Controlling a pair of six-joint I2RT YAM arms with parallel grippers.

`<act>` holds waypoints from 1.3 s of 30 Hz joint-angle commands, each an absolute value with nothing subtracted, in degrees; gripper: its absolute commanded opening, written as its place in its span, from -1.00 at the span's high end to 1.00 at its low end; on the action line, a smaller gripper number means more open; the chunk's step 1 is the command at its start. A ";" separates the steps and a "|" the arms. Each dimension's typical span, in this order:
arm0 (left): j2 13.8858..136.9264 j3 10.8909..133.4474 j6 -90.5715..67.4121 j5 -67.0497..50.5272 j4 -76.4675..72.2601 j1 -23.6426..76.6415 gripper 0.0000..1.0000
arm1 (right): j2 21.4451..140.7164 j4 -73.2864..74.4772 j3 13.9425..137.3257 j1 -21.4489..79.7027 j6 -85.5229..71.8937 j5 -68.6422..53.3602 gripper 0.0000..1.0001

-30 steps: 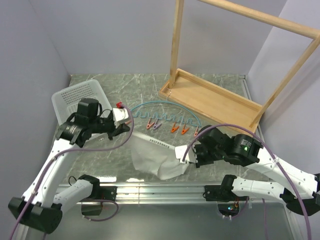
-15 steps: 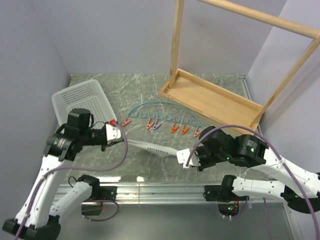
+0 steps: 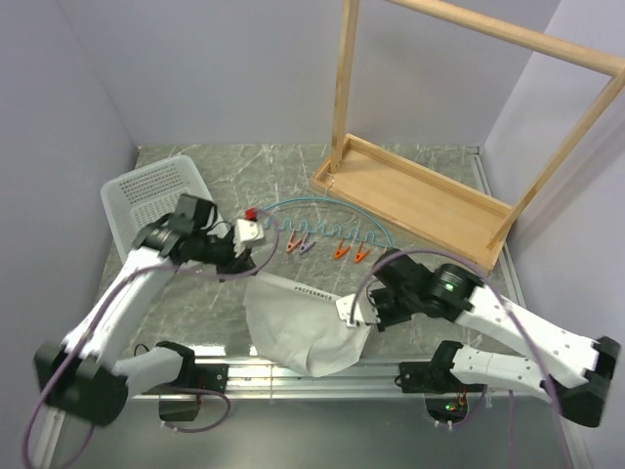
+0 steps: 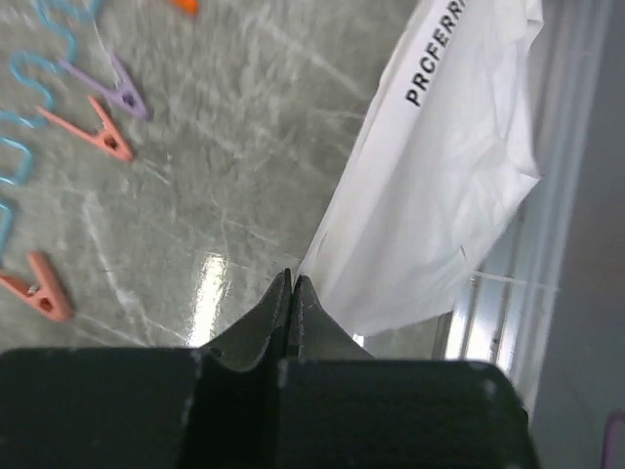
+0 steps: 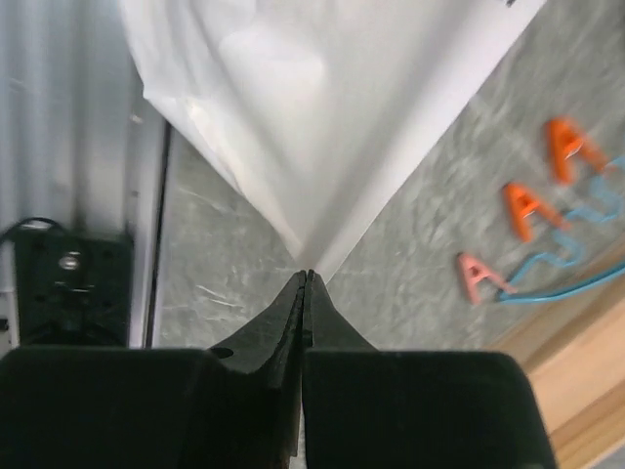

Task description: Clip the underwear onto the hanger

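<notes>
The white underwear [image 3: 298, 330] hangs slack over the table's near edge, its printed waistband [image 4: 435, 59] running between my two grippers. My left gripper [image 3: 250, 272] is shut on the waistband's left corner, and its fingertips [image 4: 293, 283] pinch the cloth. My right gripper [image 3: 349, 315] is shut on the right corner, which tapers into its tips [image 5: 308, 276]. The teal hanger [image 3: 322, 203] lies flat on the table just beyond the underwear, with orange and pink clips [image 3: 342, 251] along it. Some of those clips show in the left wrist view [image 4: 103, 139] and the right wrist view [image 5: 527, 207].
A white perforated basket [image 3: 146, 191] stands at the left, behind my left arm. The big wooden rack frame with its tray base [image 3: 420, 191] fills the back right. A metal rail [image 3: 322, 371] runs along the table's near edge under the cloth.
The underwear, stretched taut between the grippers half a second ago, now hangs as a slack sheet. My left gripper has moved lower; the right one has come down too.
</notes>
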State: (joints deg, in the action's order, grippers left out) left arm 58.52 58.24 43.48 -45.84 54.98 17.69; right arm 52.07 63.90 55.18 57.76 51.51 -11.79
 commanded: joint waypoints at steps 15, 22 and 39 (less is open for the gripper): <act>92.19 54.67 26.19 -36.74 26.02 18.63 0.99 | 82.25 35.86 51.50 35.69 62.76 -12.30 1.00; 89.21 50.80 25.49 -36.91 22.41 18.63 0.99 | 84.47 35.25 54.14 34.80 60.12 -12.57 0.50; 86.04 49.48 25.75 -40.78 19.78 18.63 0.99 | 78.21 19.53 60.82 31.20 29.90 -39.02 -0.29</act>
State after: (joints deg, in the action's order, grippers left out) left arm 88.29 49.89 26.00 -38.06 21.45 18.48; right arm 77.23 29.17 59.51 30.39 41.19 -29.91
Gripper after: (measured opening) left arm 0.012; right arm 0.644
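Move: The underwear hangs by its waistband between both shut grippers, over bare table in front of the hanger. The left corner's landing spot is about 9 cm ahead of the left hand, 1 cm right and 16 below, with the red clip some 17 ahead and 11 right. The right corner's spot lies about 13 cm ahead of the right hand and 12 below; the near orange clip is roughly 20 ahead and 2 left, the far orange one 22 ahead and 7 left. Down and forward together, both hands swiftly lower the stretched waistband towards the hanger's clips, the left sinking about 16 cm, the right about 12. The left keeps its pinch and eases up slightly; the right opens, lets go of its corner, continues forward, then rises some 11 cm and swings left towards the orange clips, fingers tipping up leftwards and wrist turning clockwise. ##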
